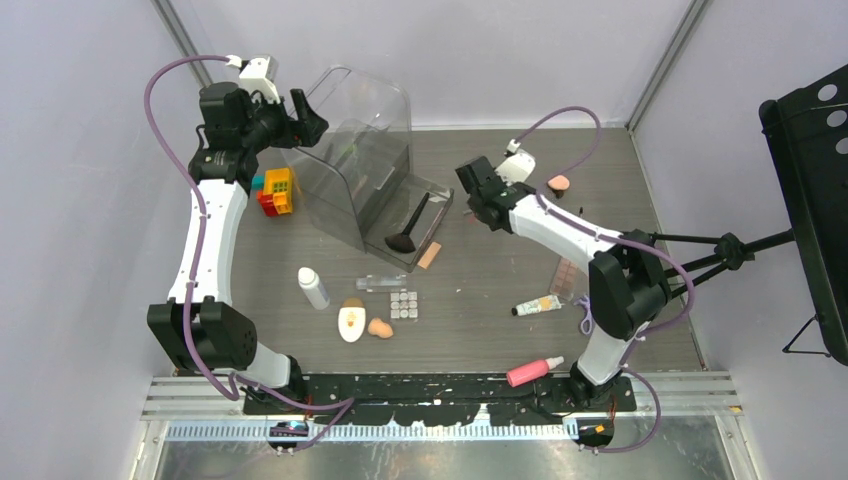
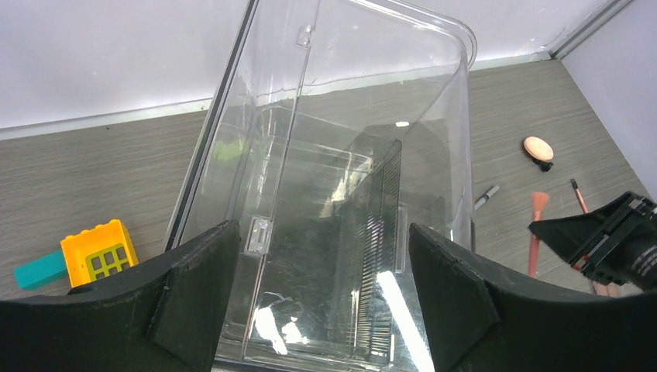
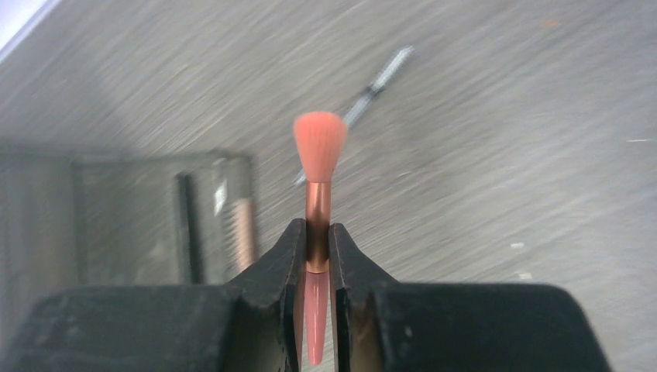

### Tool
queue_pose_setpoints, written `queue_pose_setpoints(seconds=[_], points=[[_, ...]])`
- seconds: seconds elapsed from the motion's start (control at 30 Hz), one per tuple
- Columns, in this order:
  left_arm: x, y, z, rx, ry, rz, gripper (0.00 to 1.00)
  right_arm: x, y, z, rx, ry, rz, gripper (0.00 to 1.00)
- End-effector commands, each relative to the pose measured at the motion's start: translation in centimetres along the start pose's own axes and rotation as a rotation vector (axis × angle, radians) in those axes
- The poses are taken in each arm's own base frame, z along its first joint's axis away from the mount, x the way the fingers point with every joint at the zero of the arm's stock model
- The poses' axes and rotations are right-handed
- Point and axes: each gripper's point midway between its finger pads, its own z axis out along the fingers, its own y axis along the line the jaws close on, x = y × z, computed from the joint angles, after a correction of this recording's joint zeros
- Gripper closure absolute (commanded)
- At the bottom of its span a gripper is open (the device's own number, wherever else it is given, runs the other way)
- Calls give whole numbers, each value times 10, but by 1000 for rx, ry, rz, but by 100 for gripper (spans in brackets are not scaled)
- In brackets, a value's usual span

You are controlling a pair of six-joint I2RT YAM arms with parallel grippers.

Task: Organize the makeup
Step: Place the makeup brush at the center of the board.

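Note:
My right gripper [image 3: 316,236] is shut on a small pink brush [image 3: 319,139], pinching its copper ferrule with the bristles pointing away. It hovers just right of the clear case's open drawer [image 1: 425,215], where a black brush [image 1: 405,235] lies. My left gripper [image 2: 324,232] stands open at the top left of the tall clear case [image 2: 341,155], holding nothing. On the table lie a white bottle [image 1: 314,288], a clear bottle [image 1: 380,283], a square-pan palette [image 1: 404,304], a white oval compact [image 1: 351,322], a peach sponge [image 1: 380,327], a cream tube [image 1: 537,305] and a pink bottle [image 1: 534,371].
Colourful toy bricks [image 1: 275,190] sit left of the case. A peach puff [image 1: 558,184] lies behind the right arm, and a thin pencil [image 3: 380,74] lies on the table beyond the brush. A peach stick [image 1: 429,255] rests by the drawer. A black stand [image 1: 810,150] is at far right.

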Motion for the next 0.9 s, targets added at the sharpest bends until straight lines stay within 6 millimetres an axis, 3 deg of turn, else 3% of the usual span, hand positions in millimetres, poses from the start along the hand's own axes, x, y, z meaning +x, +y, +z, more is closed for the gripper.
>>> queue_pose_setpoints(seconds=[0.0,0.1,0.2,0.33,0.63,0.8,0.87], points=[[29,4,1,-8,93,-65,18,18,90,-38,-372,31,23,95],[30,4,1,-5,95,-67,18,39,123,-50,-443,78,2,95],[29,3,1,-3,92,-66,18,65,143,-47,-480,152,36,94],[29,3,1,-4,92,-66,18,89,150,-35,-455,208,69,91],[29,3,1,-2,93,-68,18,93,143,-28,-393,202,41,58],[30,4,2,-3,95,-68,18,88,142,-31,-394,194,26,54],[29,4,1,-5,94,-67,18,75,138,-33,-382,160,20,55]])
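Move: The middle of the clear tray lies some 16 cm to the right hand's left, about level with it fore and aft and roughly 11 cm below the pink brush it holds. In the tray, the black brush is about 18 cm to the hand's left and 1 cm ahead; the pink pencil is some 12 cm left and 1 cm ahead. A peach block sits 8 cm back and 13 cm left. From the left hand, the tray's middle is about 18 cm right, 4 cm back and 34 cm down. Leftward and quickly, the right hand carries the pink brush about 16 cm over the tray, turning some 20 degrees counter-clockwise with its left side rising. It then sinks roughly 5 cm into the space between black brush and pencil, opens its fingers partway to let go, and eases up a centimetre or so. ##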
